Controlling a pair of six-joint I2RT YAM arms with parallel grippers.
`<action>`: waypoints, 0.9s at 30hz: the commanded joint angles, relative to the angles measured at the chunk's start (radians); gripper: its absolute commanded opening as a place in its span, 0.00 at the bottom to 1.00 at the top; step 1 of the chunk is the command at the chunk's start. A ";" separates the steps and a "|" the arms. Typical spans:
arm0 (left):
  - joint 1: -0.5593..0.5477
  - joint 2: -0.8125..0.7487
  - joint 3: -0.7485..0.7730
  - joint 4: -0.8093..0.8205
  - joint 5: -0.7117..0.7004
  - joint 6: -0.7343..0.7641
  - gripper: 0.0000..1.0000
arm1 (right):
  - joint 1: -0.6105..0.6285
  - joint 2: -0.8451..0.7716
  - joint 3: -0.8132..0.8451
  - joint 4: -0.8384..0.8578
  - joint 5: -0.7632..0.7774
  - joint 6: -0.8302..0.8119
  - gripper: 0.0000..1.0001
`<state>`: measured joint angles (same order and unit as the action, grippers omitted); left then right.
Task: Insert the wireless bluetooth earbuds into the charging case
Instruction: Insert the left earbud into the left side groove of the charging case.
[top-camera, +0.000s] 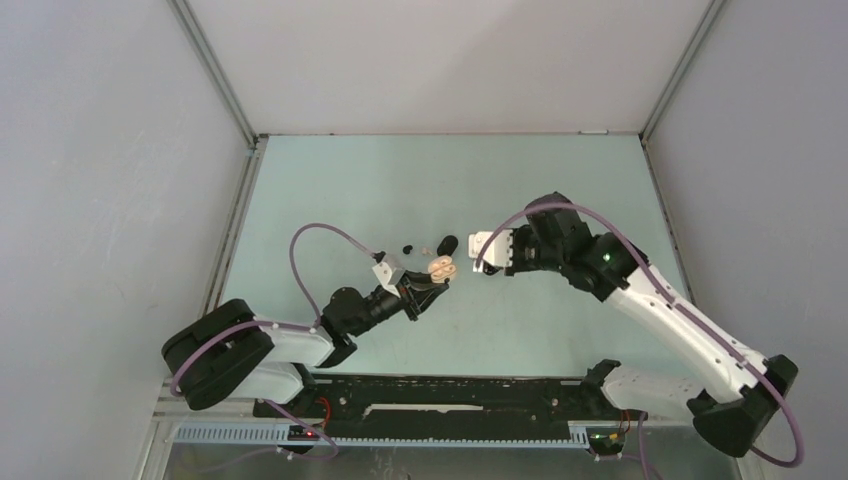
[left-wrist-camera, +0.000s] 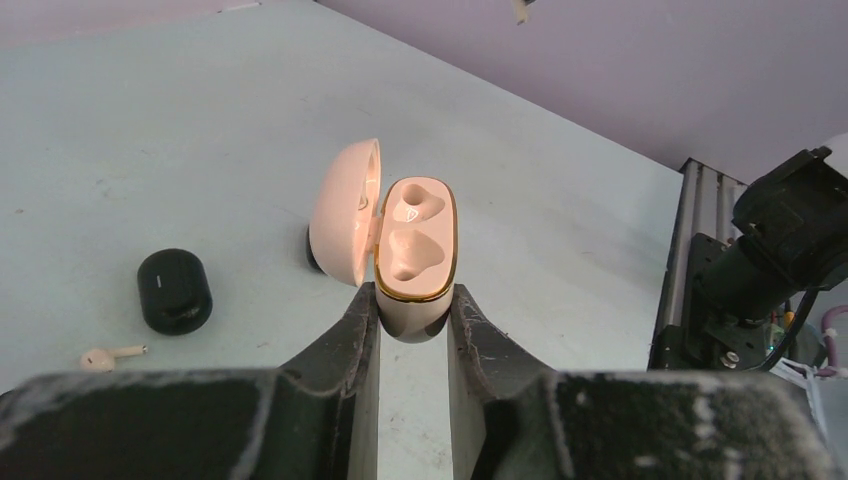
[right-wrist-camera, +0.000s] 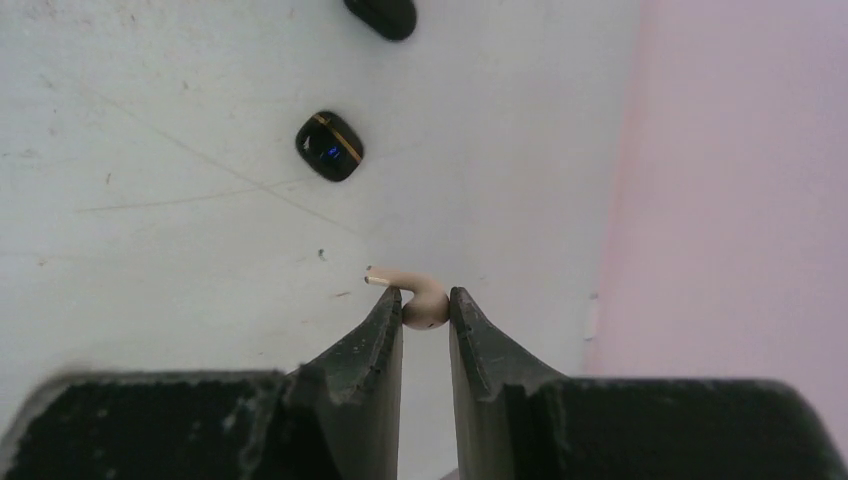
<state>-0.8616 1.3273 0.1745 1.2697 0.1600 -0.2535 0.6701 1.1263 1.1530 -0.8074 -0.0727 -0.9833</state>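
Observation:
My left gripper (left-wrist-camera: 413, 300) is shut on the base of a pinkish-white charging case (left-wrist-camera: 417, 240). The case's lid (left-wrist-camera: 345, 212) is swung open to the left and both moulded sockets show empty. From above, the case (top-camera: 441, 267) sits at the tips of the left gripper (top-camera: 430, 285) near the table's middle. My right gripper (right-wrist-camera: 426, 300) is shut on a whitish earbud (right-wrist-camera: 425, 305), stem pointing left past the fingertip. Seen from above, the right gripper (top-camera: 482, 255) is just right of the case. Another whitish earbud (left-wrist-camera: 108, 355) lies on the table.
A shut black case (left-wrist-camera: 174, 290) lies left of the held case, also seen from above as the black case (top-camera: 447, 243). A black charging case with a gold stripe and a blue light lies on the table. A small dark bud (top-camera: 407, 246) lies further left.

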 joint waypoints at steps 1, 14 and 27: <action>-0.003 -0.008 0.030 0.045 0.035 -0.025 0.00 | 0.183 -0.119 -0.024 0.075 0.244 -0.098 0.00; -0.054 -0.005 0.062 0.028 0.083 -0.060 0.00 | 0.563 -0.264 -0.317 0.623 0.499 -0.282 0.00; -0.153 -0.154 0.061 -0.187 -0.069 0.200 0.00 | 0.758 -0.322 -0.585 0.949 0.421 -0.578 0.00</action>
<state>-0.9783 1.2243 0.2066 1.1332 0.1753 -0.1806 1.4067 0.8066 0.5987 -0.0227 0.3477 -1.4506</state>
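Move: Some 14 cm to the right hand's left, 4 cm back and 6 cm lower is the open pink charging case, still in the left hand's fingers. On the table about 21 cm below the right hand lies a gold-striped black case, 5 cm ahead and 3 cm left. From the left hand, the pale earbud in the right fingers is about 5 cm ahead, 14 cm right and 7 cm up; a plain black case lies 15 cm ahead, 1 cm right, 15 cm down. Swinging back and left, about 11 cm each way, the right hand carries the pinched earbud towards the open pink case, rising some 5 cm before sinking about 2 cm. Its wrist lifts the fingers from a steep downward slant to nearly level, pointing mostly left. The left hand keeps its grip on the case and draws it about 3.5 cm back and 2 cm right. ##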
